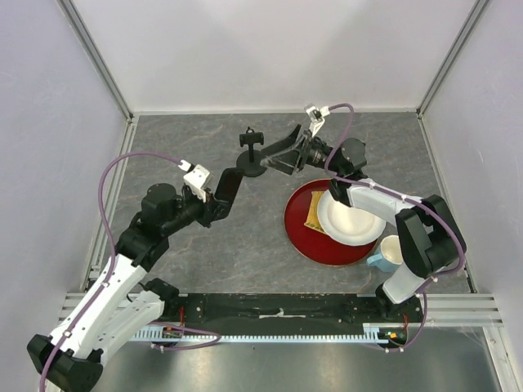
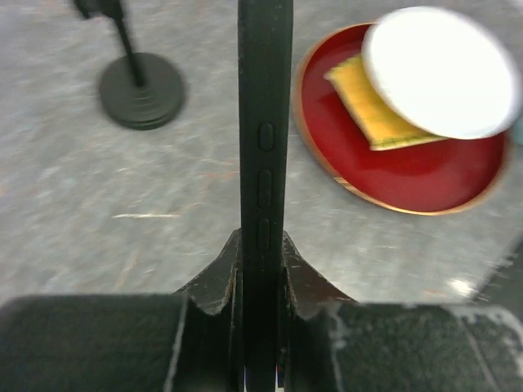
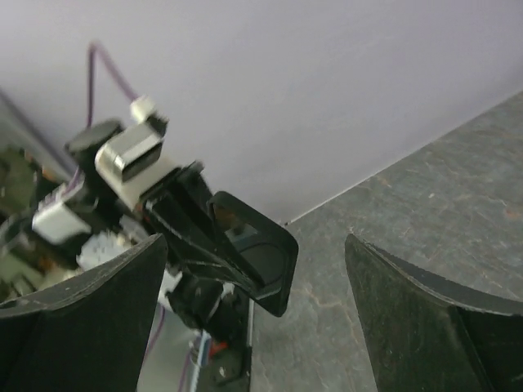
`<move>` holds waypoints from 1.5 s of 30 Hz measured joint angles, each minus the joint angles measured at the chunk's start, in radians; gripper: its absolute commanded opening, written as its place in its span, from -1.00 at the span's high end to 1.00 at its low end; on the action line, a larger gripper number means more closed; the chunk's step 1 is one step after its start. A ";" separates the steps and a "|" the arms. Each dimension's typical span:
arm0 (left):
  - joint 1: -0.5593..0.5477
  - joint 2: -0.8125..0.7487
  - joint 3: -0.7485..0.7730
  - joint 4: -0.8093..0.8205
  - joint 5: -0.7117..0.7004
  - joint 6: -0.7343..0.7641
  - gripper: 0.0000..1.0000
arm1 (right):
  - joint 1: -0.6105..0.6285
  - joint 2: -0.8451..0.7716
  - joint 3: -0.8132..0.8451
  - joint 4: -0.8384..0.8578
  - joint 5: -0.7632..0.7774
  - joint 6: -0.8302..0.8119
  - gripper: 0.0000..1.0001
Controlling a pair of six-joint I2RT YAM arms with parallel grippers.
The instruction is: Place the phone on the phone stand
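The phone (image 2: 265,122) is a flat black slab seen edge-on in the left wrist view, running straight up from my left gripper (image 2: 261,245), which is shut on its lower end. From above, that gripper (image 1: 219,194) holds the phone (image 1: 229,183) just left of and short of the phone stand (image 1: 252,163). The stand (image 2: 140,90) is upright, with a round base, a thin post and a clamp head. My right gripper (image 1: 278,153) is open just right of the stand and holds nothing. In the right wrist view the phone (image 3: 261,257) shows between the wide-open right gripper (image 3: 255,245).
A red tray (image 1: 306,237) lies right of centre. It carries a white plate (image 1: 351,216) and a yellow sponge (image 1: 315,214). A light blue cup (image 1: 384,255) stands by the tray's right edge. Pale walls close in the back and sides.
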State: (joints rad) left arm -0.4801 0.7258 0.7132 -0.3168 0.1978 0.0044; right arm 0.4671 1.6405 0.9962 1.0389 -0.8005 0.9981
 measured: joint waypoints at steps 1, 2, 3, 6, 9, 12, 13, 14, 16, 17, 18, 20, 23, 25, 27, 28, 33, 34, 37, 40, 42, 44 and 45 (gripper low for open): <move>0.011 -0.003 -0.001 0.002 0.063 -0.023 0.95 | -0.001 0.002 -0.004 0.042 -0.054 -0.014 -0.90; 0.016 -0.005 -0.005 0.012 0.108 -0.040 0.95 | -0.001 0.004 -0.011 0.087 -0.105 -0.025 -0.89; 0.021 -0.007 -0.015 0.032 0.163 -0.062 0.95 | -0.002 0.005 -0.019 0.124 -0.154 -0.027 -0.87; 0.031 -0.018 -0.055 0.097 0.293 -0.121 0.96 | -0.003 0.018 -0.034 0.201 -0.270 -0.002 -0.74; 0.040 -0.017 -0.074 0.154 0.378 -0.161 0.95 | -0.003 0.066 -0.034 0.241 -0.348 0.075 -0.67; 0.047 -0.010 -0.082 0.224 0.443 -0.198 0.95 | 0.004 0.117 -0.033 0.243 -0.393 0.129 -0.67; 0.047 -0.006 -0.083 0.249 0.460 -0.210 0.95 | 0.008 0.129 -0.033 0.241 -0.406 0.137 -0.68; 0.047 -0.002 -0.086 0.275 0.472 -0.222 0.95 | 0.016 0.136 -0.033 0.239 -0.420 0.145 -0.69; 0.047 0.001 -0.095 0.317 0.492 -0.242 0.95 | 0.029 0.137 -0.033 0.241 -0.436 0.154 -0.70; 0.047 0.002 -0.098 0.329 0.496 -0.248 0.95 | 0.035 0.137 -0.033 0.247 -0.439 0.157 -0.72; 0.047 0.003 -0.100 0.335 0.498 -0.254 0.95 | 0.041 0.136 -0.033 0.248 -0.442 0.158 -0.73; 0.047 0.006 -0.103 0.352 0.502 -0.263 0.95 | 0.047 0.136 -0.033 0.248 -0.446 0.162 -0.73; 0.047 0.008 -0.104 0.363 0.507 -0.274 0.95 | 0.046 0.134 -0.033 0.248 -0.443 0.166 -0.71; 0.047 0.008 -0.104 0.369 0.507 -0.278 0.95 | 0.046 0.131 -0.033 0.248 -0.435 0.174 -0.68; 0.047 0.008 -0.104 0.374 0.505 -0.281 0.95 | 0.046 0.127 -0.032 0.248 -0.422 0.185 -0.66; 0.047 0.008 -0.104 0.375 0.500 -0.283 0.95 | 0.046 0.126 -0.031 0.249 -0.415 0.192 -0.64; 0.047 0.011 -0.104 0.380 0.478 -0.292 0.95 | 0.046 0.125 -0.023 0.254 -0.390 0.212 -0.53; 0.047 0.013 -0.104 0.381 0.474 -0.296 0.95 | 0.046 0.124 -0.022 0.254 -0.389 0.216 -0.49; 0.048 0.020 -0.107 0.408 0.459 -0.316 0.95 | 0.046 0.124 -0.015 0.255 -0.383 0.229 -0.43; 0.048 0.027 -0.117 0.452 0.431 -0.341 0.95 | 0.046 0.124 -0.009 0.256 -0.374 0.241 -0.43; 0.048 0.028 -0.129 0.488 0.406 -0.361 0.95 | 0.046 0.124 -0.008 0.256 -0.370 0.246 -0.43; 0.048 0.026 -0.153 0.549 0.359 -0.391 0.96 | 0.046 0.124 -0.008 0.256 -0.368 0.250 -0.43; 0.048 0.023 -0.168 0.583 0.333 -0.409 0.95 | 0.046 0.124 -0.008 0.256 -0.367 0.253 -0.43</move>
State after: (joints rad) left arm -0.4320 0.7490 0.5449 0.2661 0.5312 -0.4042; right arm 0.5133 1.7645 0.9882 1.2945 -1.1679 1.2510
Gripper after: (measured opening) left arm 0.177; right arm 0.720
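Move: The left hand keeps hold of the phone, whose middle lies about 5 cm ahead of it, 3 cm to its right and 2 cm above. From the right hand the phone is some 6 cm back, 12 cm left and 8 cm lower. The phone stand is roughly 22 cm ahead of the right hand, 9 cm left and 25 cm below; the red plate's middle is level with that hand, about 17 cm right and 31 cm below. Back some 7 cm and down about 4 overall, the right hand comes towards the held phone, swinging counter-clockwise; having settled, it edges up a little while its open fingers partly close, not yet on the phone. The left hand keeps its grip and goes right and up about 5 cm each, first drawing back then easing forward, rolling its left side down and turning clockwise. ##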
